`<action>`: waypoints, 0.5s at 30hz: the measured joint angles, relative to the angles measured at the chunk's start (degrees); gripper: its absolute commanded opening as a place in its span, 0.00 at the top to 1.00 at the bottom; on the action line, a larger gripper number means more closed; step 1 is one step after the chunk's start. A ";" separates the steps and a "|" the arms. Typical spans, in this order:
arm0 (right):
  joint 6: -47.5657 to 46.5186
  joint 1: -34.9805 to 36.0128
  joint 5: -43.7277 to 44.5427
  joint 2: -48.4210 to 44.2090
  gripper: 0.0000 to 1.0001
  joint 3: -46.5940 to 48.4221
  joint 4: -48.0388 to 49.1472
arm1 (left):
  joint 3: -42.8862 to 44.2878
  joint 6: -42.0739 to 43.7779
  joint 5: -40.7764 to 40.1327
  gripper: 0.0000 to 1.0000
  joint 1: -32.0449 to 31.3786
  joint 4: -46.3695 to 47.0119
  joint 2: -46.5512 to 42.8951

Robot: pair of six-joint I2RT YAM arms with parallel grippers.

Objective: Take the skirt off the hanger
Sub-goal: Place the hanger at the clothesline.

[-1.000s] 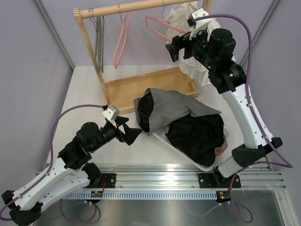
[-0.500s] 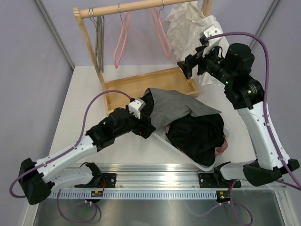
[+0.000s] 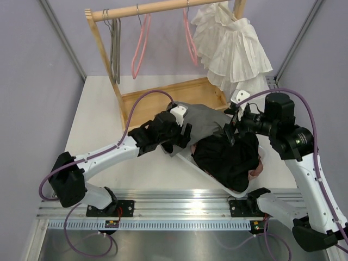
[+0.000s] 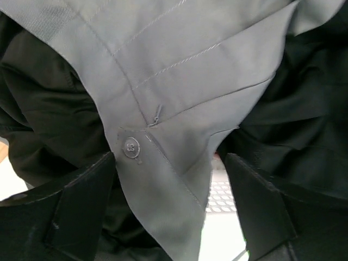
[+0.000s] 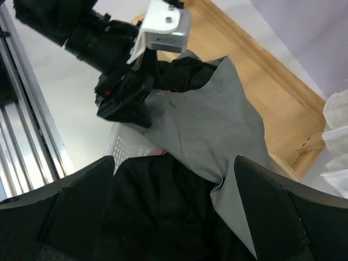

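Note:
A white ruffled skirt (image 3: 231, 46) hangs from the right end of the wooden rail (image 3: 157, 6); its hanger is hidden by the cloth. A grey garment (image 3: 209, 120) with a button (image 4: 131, 147) lies over black clothes (image 3: 228, 157) in a white basket (image 3: 185, 160). My left gripper (image 3: 182, 136) is open, its fingers either side of the grey garment's edge (image 4: 169, 163). Over the black clothes, near the skirt, my right gripper (image 3: 229, 133) is open and holds nothing (image 5: 173, 163).
Two pink hangers (image 3: 140, 49) (image 3: 190, 38) and grey hangers (image 3: 115, 49) hang bare on the rail. The rack's wooden base tray (image 3: 147, 100) lies behind the basket. The basket's mesh wall (image 5: 122, 149) shows under the left gripper.
My left arm has reached forward and right onto the grey garment, its jaws narrowing slightly. My right arm has come down from the white skirt to above the basket. The pink hanger swung back.

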 measured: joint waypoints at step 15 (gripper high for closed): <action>-5.62 -0.61 -2.14 -5.14 0.01 -6.45 -3.30 | 0.68 0.52 0.37 0.94 0.02 -2.86 2.03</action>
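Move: The button corner of the grey skirt lies right between the left hand's open fingers, about 1 cm ahead, 1 cm to the right and 3 cm below; the skirt's middle is some 6 cm ahead and 7 cm to the right. From the same hand the black skirt is roughly 17 cm right and 9 cm back, 7 cm lower. From the right hand, the grey skirt's middle is about 5 cm ahead, 7 cm left and 20 cm below, the black skirt 11 cm back, 2 cm right and 24 cm below. Down about 2 cm onto the grey skirt's button corner goes the left hand, then it stays there while its fingers, already starting to shut, close most of the way and pinch the cloth. The right hand, wide open and touching nothing, sinks and draws back about 4 cm in all above the black skirt, slowing. ##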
